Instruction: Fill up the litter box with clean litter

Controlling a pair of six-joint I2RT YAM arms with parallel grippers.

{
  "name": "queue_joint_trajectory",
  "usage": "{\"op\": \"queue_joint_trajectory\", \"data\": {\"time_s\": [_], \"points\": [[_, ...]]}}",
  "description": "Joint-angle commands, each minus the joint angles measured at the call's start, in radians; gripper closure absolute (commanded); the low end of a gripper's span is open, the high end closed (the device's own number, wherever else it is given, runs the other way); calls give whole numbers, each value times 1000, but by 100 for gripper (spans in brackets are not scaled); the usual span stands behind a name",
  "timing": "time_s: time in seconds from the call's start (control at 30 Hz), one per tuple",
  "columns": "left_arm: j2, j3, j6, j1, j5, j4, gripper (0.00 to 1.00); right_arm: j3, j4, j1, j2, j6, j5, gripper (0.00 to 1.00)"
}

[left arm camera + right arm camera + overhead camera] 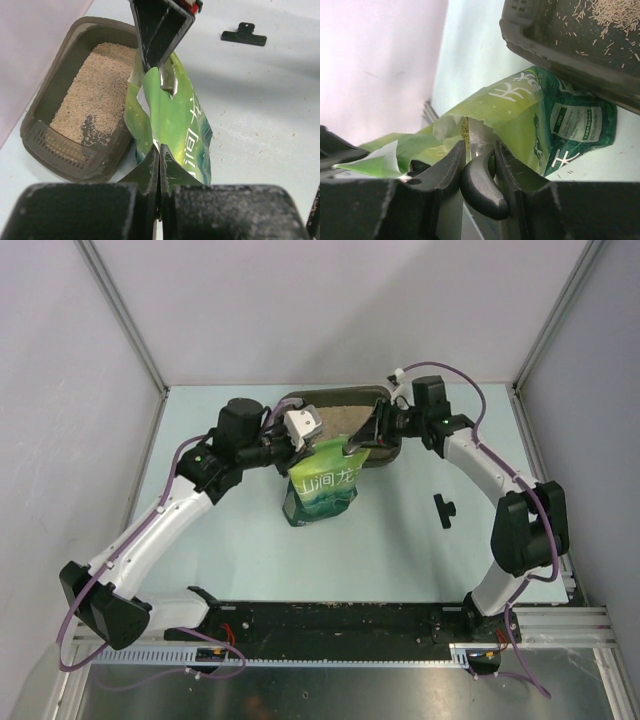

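The dark litter box (pixel 385 398) lies at the back of the table, with beige clean litter (pixel 95 85) spread over its floor. In front of it stands a green bag (pixel 322 485) with its mouth torn open. My left gripper (pixel 160 150) is shut on the bag's top edge, also seen from above (pixel 297 452). My right gripper (pixel 480 150) is shut on the dark handle of a scoop (pixel 482 187). The scoop's silver blade (pixel 481 134) reaches into the bag's mouth. The inside of the bag is hidden.
A black clip (pixel 444 508) lies on the table right of the bag, also seen in the left wrist view (pixel 245 35). Scattered grains dot the table around the bag. Pale walls close in the table on the left, back and right.
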Motion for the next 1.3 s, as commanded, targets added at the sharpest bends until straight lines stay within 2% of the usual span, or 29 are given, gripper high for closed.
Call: {"op": "queue_joint_trajectory", "data": {"time_s": [0.0,0.07,0.47,0.67,0.93,1.27], "points": [[-25,-3,63,-4,-39,17,100,-25,209,-76,13,295,-200,100],[-29,-7,86,-4,-43,16,100,-34,249,-102,14,344,-215,100],[-61,-15,195,-6,-105,3,100,-34,237,-231,25,372,-347,100],[-52,0,227,-6,-120,5,100,-34,214,-287,19,359,-360,100],[-52,5,233,-6,-125,5,100,-19,245,-307,22,382,-393,100],[-34,28,229,-6,-108,6,100,32,116,-303,-32,304,-338,100]]}}
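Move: The right hand holds the scoop with its bowl down in the litter bag. The bag's mouth is centred some 9 cm to this hand's left, about 3 cm back and a little below. The litter box lies about 18 cm ahead of the hand, 9 cm left and 21 cm down; the black clip is level with it, some 23 cm right and 22 cm down. For the left hand, pinching the bag's corner, the mouth is roughly 5 cm ahead, 12 cm right and 8 cm down. The bowl comes free of the bag as the right hand, keeping its grip on the scoop handle, draws it about 7 cm to the right, with some 3 cm forward and a slight rise, rolling some 20 degrees as it goes, then stops. The shut left fingers keep pinching the bag's corner, shifting about 1 cm and rolling a little about their own pointing line. ##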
